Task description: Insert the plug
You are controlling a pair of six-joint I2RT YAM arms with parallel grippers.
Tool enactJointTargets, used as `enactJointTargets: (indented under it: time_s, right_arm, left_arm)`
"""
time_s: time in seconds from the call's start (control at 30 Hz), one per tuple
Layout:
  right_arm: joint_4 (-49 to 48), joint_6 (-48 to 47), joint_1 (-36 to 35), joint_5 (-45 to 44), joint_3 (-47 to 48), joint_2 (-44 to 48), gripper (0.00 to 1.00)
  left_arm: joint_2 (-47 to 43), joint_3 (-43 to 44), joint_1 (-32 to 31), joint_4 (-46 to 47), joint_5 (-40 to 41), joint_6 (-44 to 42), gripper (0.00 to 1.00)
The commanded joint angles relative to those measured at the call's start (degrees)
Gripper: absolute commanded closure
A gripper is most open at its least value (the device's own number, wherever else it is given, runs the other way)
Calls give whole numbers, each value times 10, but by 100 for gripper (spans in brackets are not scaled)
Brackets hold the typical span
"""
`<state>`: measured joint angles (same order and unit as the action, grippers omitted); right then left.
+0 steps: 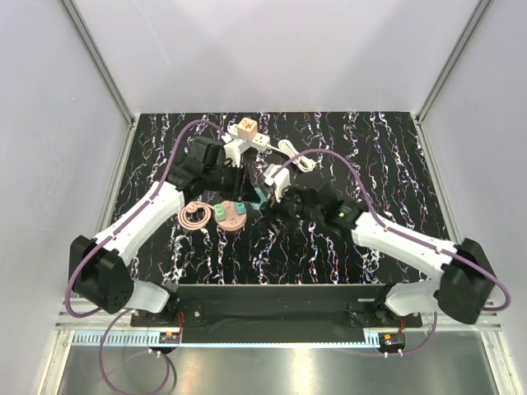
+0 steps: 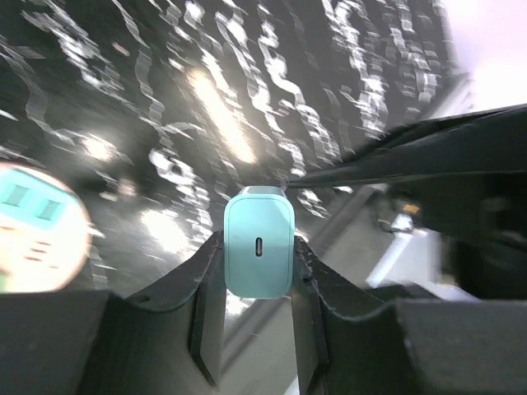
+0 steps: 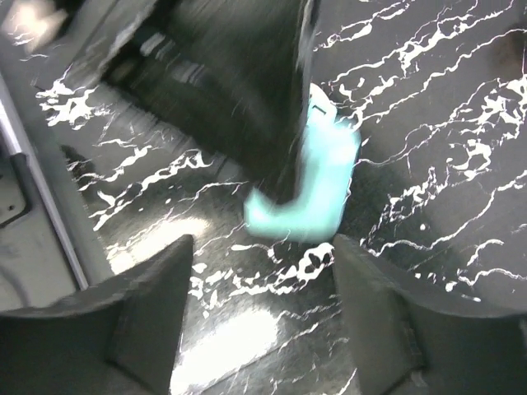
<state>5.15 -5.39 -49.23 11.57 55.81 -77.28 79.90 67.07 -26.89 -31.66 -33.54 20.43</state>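
Observation:
My left gripper (image 2: 258, 271) is shut on a teal plug (image 2: 258, 244), a rounded adapter block with a small slot port on the face toward the camera, held above the black marbled table. In the top view the plug (image 1: 258, 196) sits mid-table at the left gripper (image 1: 251, 189). A round pink socket unit (image 1: 231, 216) with green outlets lies just left of it; it also shows in the left wrist view (image 2: 33, 226). My right gripper (image 3: 262, 321) is open and empty, just short of the plug (image 3: 317, 185), which the left fingers (image 3: 239, 90) hold.
A pink coiled cable (image 1: 195, 216) lies left of the socket unit. A peach power cube (image 1: 245, 130) with white adapters and a white cord (image 1: 290, 152) sits at the back centre. The right arm (image 2: 461, 189) is close on the left gripper's right.

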Motion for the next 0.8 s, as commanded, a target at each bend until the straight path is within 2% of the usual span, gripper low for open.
enactJointTargets:
  time_s: [0.0,0.13,0.23,0.3,0.37,0.47,0.77]
  right_arm:
    - [-34,4,-6,4,-32,71,21]
    - [-88,28,-6,-24,-84,145,14]
    - [-123,38,-6,-41,-135,207,8]
    - [-138,42,-6,-52,-165,244,2]
    - [-142,44,-6,-71,-184,271,0]
    - [-140,42,-6,-84,-195,289,0]
    - [-138,41,-6,-97,-197,284,0]
  left_arm:
    - [-32,31,-1,8,60,-96,100]
    - [-73,22,-8,3,119,-222,100]
    - [-95,13,-8,-1,207,-302,100]
    - [-96,5,-7,-1,212,-366,100]
    - [-90,-7,-7,0,201,-427,100]
    - [-58,-12,-7,-2,204,-460,100]
    - [-18,-40,-7,9,182,-489,100]
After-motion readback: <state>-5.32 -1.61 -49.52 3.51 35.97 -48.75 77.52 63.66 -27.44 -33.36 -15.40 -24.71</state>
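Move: Just ahead of the left hand, which already holds the teal plug, is the round socket: about 3 cm forward, 9 to the left and 17 below. On it the seated blue plug stands some 4 cm ahead and 6 left of this hand, the green plug 3 ahead and 12 left; the pink cord coil lies 3 ahead and 20 left. From the right hand, already clear of the handed-over plug, the socket is 5 cm forward, 12 left and 16 below. Carrying the teal plug in an unchanged grip, the left hand swings left and forward towards the round socket, about 6 cm left and 4 forward, first rising slightly and then sinking some 6 cm over it; the wrist rolls roughly 45 degrees and the fingers tip further down. The empty right hand opens fully and backs away from the plug to the right, up and somewhat back. ##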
